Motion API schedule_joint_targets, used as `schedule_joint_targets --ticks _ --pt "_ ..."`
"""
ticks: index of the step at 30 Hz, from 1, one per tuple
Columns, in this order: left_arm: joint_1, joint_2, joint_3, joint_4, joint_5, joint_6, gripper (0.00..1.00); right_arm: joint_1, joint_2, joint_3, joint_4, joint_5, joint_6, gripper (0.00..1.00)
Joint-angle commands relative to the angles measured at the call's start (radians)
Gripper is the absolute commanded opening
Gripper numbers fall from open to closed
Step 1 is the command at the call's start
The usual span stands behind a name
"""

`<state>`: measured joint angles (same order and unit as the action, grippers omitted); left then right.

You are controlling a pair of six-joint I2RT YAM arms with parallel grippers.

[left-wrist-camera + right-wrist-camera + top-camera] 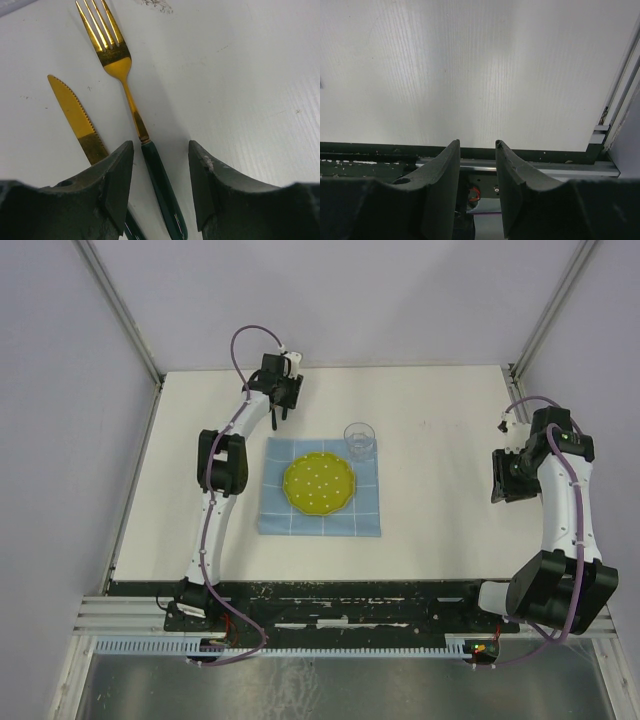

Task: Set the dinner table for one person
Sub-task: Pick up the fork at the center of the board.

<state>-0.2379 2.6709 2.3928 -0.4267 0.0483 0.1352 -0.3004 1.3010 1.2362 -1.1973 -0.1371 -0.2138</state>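
Observation:
At the back left of the dinner table (440, 410), my left gripper (283, 392) points down. In the left wrist view a fork (120, 60) with a gold head and dark green handle lies on the table. My left gripper (160, 146) is open, with a jaw on each side of the fork's handle and a gap to both. A gold serrated knife (75, 112) lies just left of the fork, its handle hidden under the left finger (112, 185). My right gripper (505, 480) (476, 143) hangs open and empty over the table's right side.
A light-blue gridded cloth (275, 515) lies mid-table with a yellow dotted plate (318, 483) on it. A clear glass (360, 438) stands at the cloth's far right corner. The dark rail (370, 152) at the table's near edge shows in the right wrist view.

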Motion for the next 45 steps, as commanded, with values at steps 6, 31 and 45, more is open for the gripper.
schedule_joint_targets --ticks 6,31,45 --pt "0.0 -0.008 0.031 -0.119 -0.036 -0.103 0.37 -0.008 -0.02 0.023 0.003 0.007 -0.006 0.42" --pt "-0.021 -0.238 0.002 -0.192 -0.102 -0.12 0.03 -0.01 -0.023 0.025 0.031 -0.008 0.006 0.42" --pt "-0.04 -0.512 -0.371 -0.399 -0.246 -0.298 0.03 -0.01 -0.029 0.025 0.033 -0.014 0.006 0.42"
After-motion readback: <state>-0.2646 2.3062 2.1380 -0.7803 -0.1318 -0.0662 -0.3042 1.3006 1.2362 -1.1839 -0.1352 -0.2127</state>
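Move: The fork lies practically between the left hand's open fingers: its middle is about 3 cm ahead, 1 cm left and 1 cm below, with the handle running back through the gap. The knife lies beside it, level with the hand and some 5 cm to its left. The placemat's middle is roughly 28 cm back and 9 cm right, the glass about 17 cm back and 20 cm right. From the idle right hand the fork is some 44 cm ahead, 48 cm left and 15 cm lower. The left fingers shut on the fork's black handle near its gold neck and pinch it, the hand easing a centimetre or two back and left. Keeping that grip, it lifts about 8 cm, then swings back towards the placemat, around 10 cm back in all and slightly left, tipping down and turning counter-clockwise some 15 degrees. ##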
